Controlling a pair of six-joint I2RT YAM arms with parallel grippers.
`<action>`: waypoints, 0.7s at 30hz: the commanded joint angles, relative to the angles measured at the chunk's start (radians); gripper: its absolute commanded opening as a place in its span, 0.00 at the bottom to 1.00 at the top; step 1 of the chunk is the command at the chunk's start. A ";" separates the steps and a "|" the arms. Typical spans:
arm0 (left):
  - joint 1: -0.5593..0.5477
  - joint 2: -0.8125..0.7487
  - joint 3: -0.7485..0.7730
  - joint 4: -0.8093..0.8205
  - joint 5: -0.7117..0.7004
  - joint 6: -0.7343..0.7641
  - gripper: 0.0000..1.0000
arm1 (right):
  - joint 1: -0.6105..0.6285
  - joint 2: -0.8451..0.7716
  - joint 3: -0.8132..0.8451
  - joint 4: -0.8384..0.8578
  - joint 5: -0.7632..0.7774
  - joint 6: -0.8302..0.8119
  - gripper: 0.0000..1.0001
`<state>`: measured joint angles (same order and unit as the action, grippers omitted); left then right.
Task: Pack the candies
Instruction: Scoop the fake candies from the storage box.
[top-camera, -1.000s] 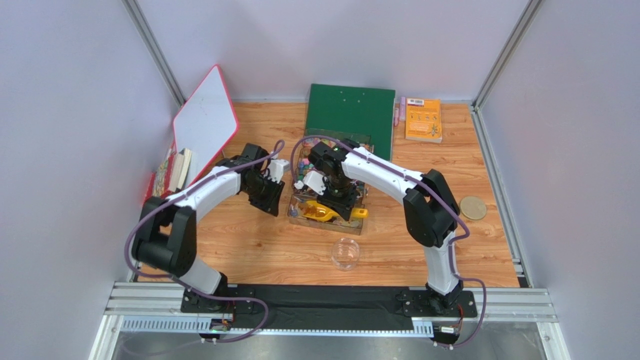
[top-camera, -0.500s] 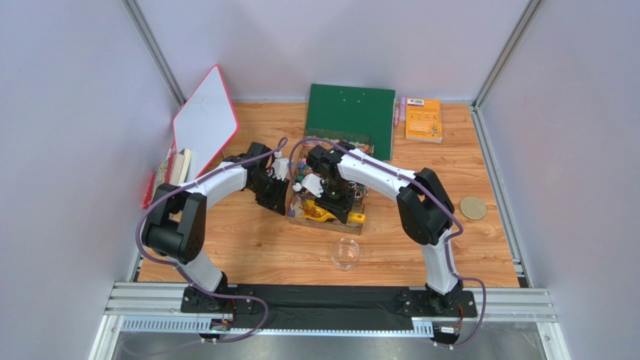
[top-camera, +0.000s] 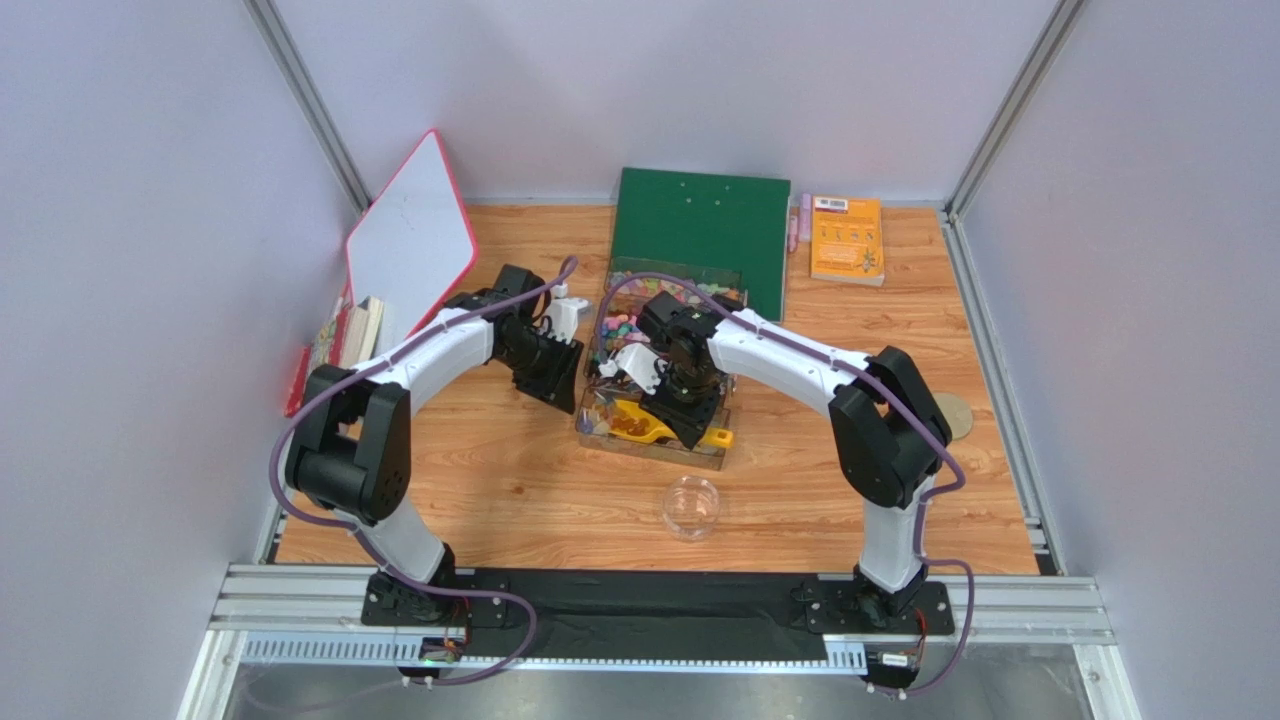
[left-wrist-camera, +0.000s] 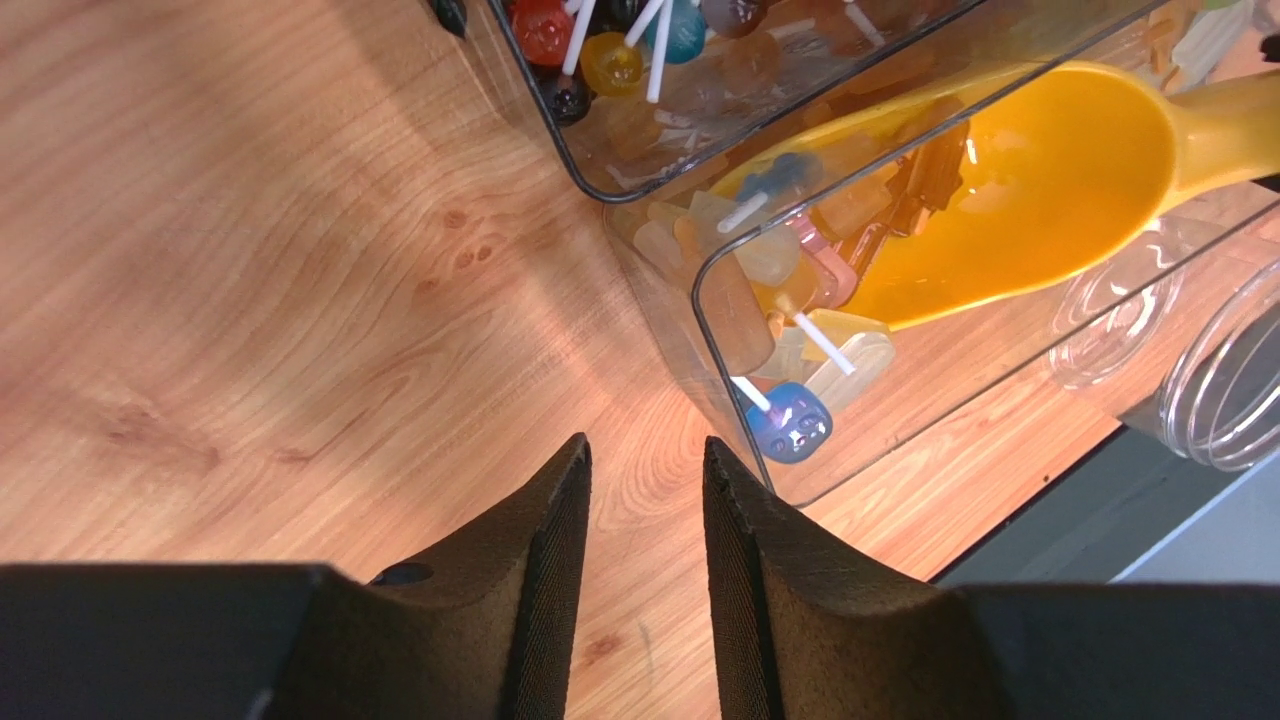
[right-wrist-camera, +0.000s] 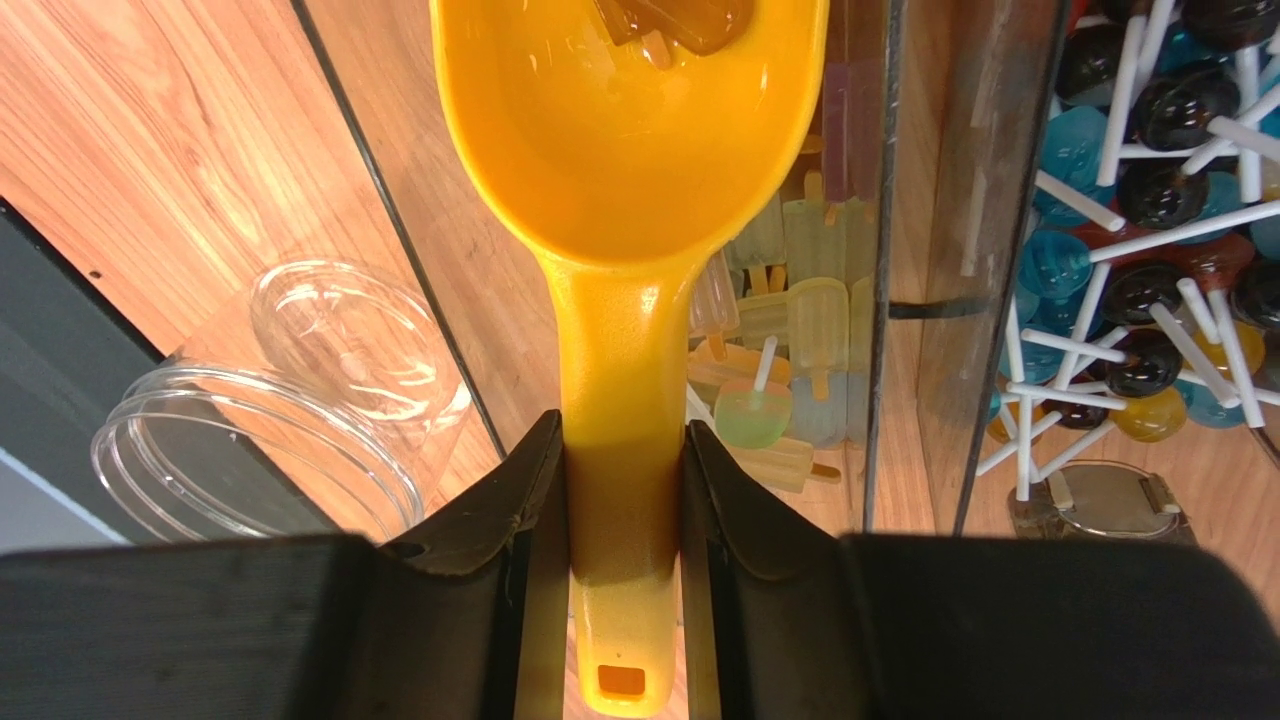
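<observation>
A clear compartment box (top-camera: 598, 426) holds the candies (top-camera: 619, 321): lollipops (left-wrist-camera: 616, 63) in the middle section and small popsicle shapes (left-wrist-camera: 774, 258) in the near one. My right gripper (right-wrist-camera: 624, 435) is shut on the handle of the yellow scoop (right-wrist-camera: 631, 135). The scoop's bowl lies inside the near section with a few brown candies (right-wrist-camera: 669, 18) in it. At the box's left outer corner my left gripper (left-wrist-camera: 646, 458) hangs over bare wood, open with nothing between its fingers. In the top view the left gripper (top-camera: 568, 357) is beside the box and the right gripper (top-camera: 684, 408) is above it.
A clear empty jar (top-camera: 691, 507) stands in front of the box. A green board (top-camera: 700, 225), an orange book (top-camera: 848, 240), a tilted whiteboard (top-camera: 409, 248), stacked books (top-camera: 343, 342) and a round disc (top-camera: 950, 416) line the edges.
My left gripper has moved back and right, closer to the box's left side, and its fingers have parted a little. The right arm has swung its elbow right, still holding the scoop.
</observation>
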<state>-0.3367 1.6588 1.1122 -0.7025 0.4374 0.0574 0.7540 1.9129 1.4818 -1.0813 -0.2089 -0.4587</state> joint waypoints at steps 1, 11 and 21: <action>0.007 -0.036 0.073 -0.055 0.006 0.065 0.41 | -0.007 -0.092 -0.073 0.181 -0.012 -0.009 0.00; 0.025 -0.054 0.182 -0.198 0.006 0.162 0.41 | -0.030 -0.170 -0.155 0.258 0.017 0.018 0.00; 0.028 -0.059 0.213 -0.198 0.029 0.166 0.41 | -0.036 -0.230 -0.169 0.230 0.036 0.032 0.00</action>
<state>-0.3134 1.6375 1.2900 -0.8825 0.4427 0.1898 0.7296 1.7657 1.3151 -0.8928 -0.2028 -0.4576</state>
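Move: The right hand still holds the yellow scoop by its handle, with the bowl reaching left inside the near tray. The candies bunched at the tray's left end are about 11 cm to its left, 2 cm ahead and 4 cm below. From the right hand, the lollipop tray is some 9 cm ahead and 4 cm left, and the clear jar about 11 cm straight back. From the left hand, those same candies lie roughly 5 cm right, 3 cm back and 3 cm below. Tilting more than travelling, the right hand keeps its grip on the handle and tips the scoop by nearly 10 degrees, so that the bowl end on its left rises beneath the candies, and eases about 1 cm forward. Meanwhile the left hand lifts about 5 cm and slightly forward, up and away from the tray's left end, its fingers staying partly open. ##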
